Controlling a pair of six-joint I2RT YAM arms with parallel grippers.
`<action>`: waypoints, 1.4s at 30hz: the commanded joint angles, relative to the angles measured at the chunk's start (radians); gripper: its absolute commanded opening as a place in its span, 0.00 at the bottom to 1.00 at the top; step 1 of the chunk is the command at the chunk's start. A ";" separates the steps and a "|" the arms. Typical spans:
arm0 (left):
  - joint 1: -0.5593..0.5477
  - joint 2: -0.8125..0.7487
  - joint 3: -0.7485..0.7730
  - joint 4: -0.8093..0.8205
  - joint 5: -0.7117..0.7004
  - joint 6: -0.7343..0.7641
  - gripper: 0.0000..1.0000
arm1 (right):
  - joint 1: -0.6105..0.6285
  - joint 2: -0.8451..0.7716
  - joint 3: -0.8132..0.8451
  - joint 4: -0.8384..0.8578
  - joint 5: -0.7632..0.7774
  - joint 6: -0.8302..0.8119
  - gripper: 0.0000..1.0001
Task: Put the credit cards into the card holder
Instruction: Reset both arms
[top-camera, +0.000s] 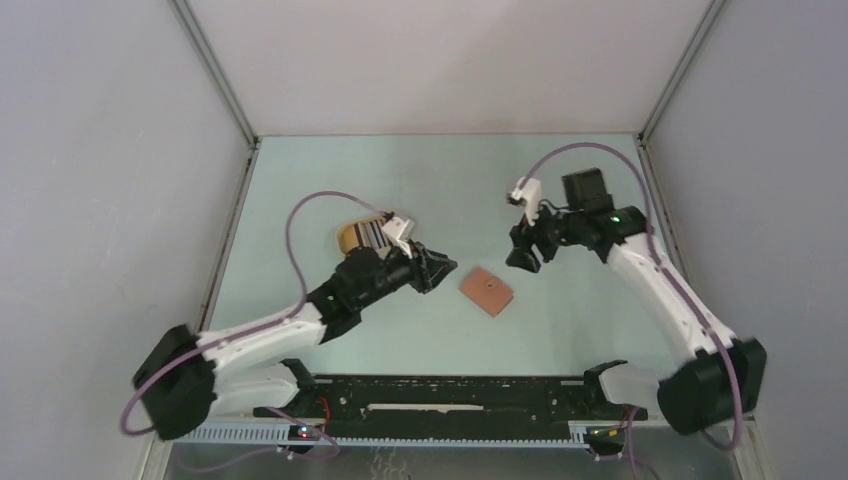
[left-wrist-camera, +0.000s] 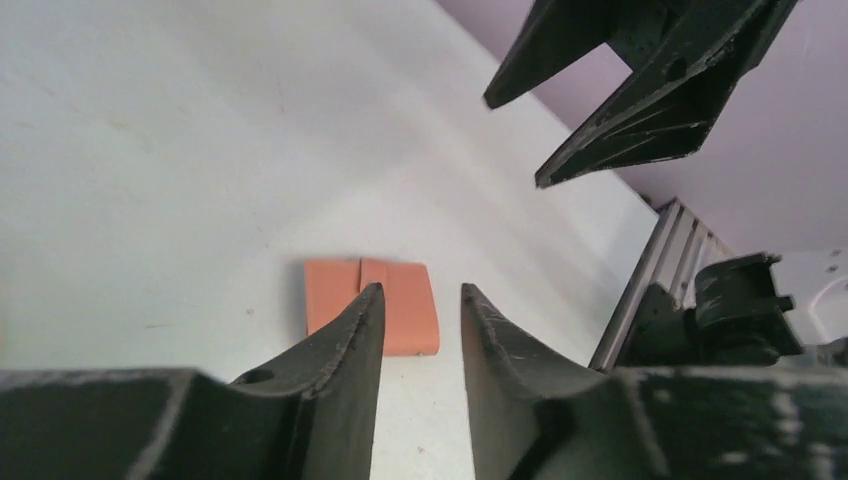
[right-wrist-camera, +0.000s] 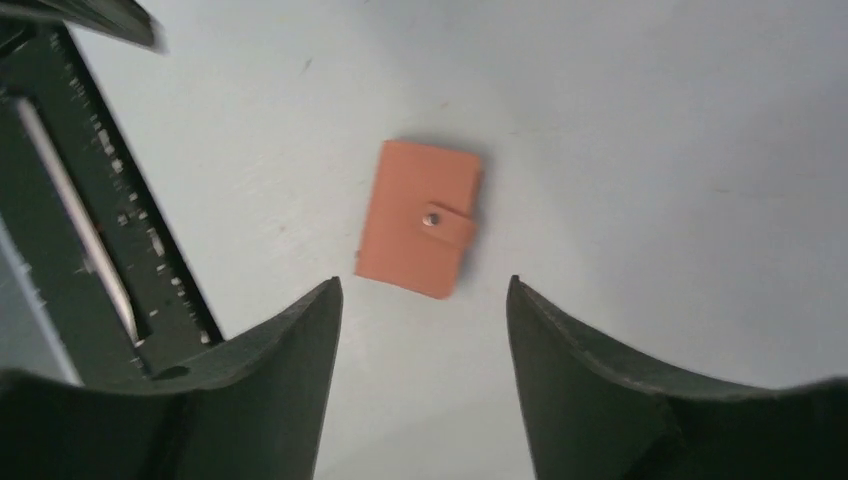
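The card holder (top-camera: 487, 291) lies shut and flat on the pale green table, a reddish-brown square with its tab snapped over a small stud; it also shows as the card holder (left-wrist-camera: 405, 310) and the card holder (right-wrist-camera: 405, 190). My left gripper (top-camera: 440, 268) hovers just left of it, open with nothing between the fingers (left-wrist-camera: 421, 290). My right gripper (top-camera: 520, 258) hangs just right of and above it, open wide and empty (right-wrist-camera: 423, 281). The credit cards (top-camera: 366, 232) look like a striped dark-and-pale stack in a yellow tray, partly hidden by the left wrist.
The yellow oval tray (top-camera: 345, 238) sits behind the left arm. A black rail (top-camera: 450, 392) between the arm bases runs along the near edge. Metal posts and grey walls close in the table on the left, right and back.
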 joint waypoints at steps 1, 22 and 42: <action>0.000 -0.257 0.070 -0.326 -0.147 0.209 0.50 | -0.148 -0.214 -0.024 0.105 -0.014 0.027 0.77; 0.056 -0.699 0.388 -0.875 -0.281 0.179 1.00 | -0.404 -0.470 0.200 0.098 -0.094 0.506 1.00; 0.055 -0.770 0.384 -0.949 -0.296 0.208 1.00 | -0.419 -0.496 0.198 0.089 -0.138 0.554 1.00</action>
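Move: Both hands are already high above the closed card holder, which lies on the table some 17 cm below them. From the left hand it is about 8 cm to the right and 2 cm ahead; from the right hand it is roughly 4 cm to the left and 1 cm nearer the base. The card tray stands about 17 cm ahead and 17 cm to the left of the left hand, also some 17 cm below it. Both empty hands keep drawing apart and up from the card holder, fast at first and then easing to a stop: the left goes up and left by some 17 cm each, easing back about 6 cm as well, its partly open fingers spreading wide and swinging up and counter-clockwise to point more forward. The right climbs about 21 cm, shifting to the right early on and drawing slightly back, while its fingers also go to fully open and its wrist turns clockwise and lifts from a steep downward slant, so that they too point more forward. ##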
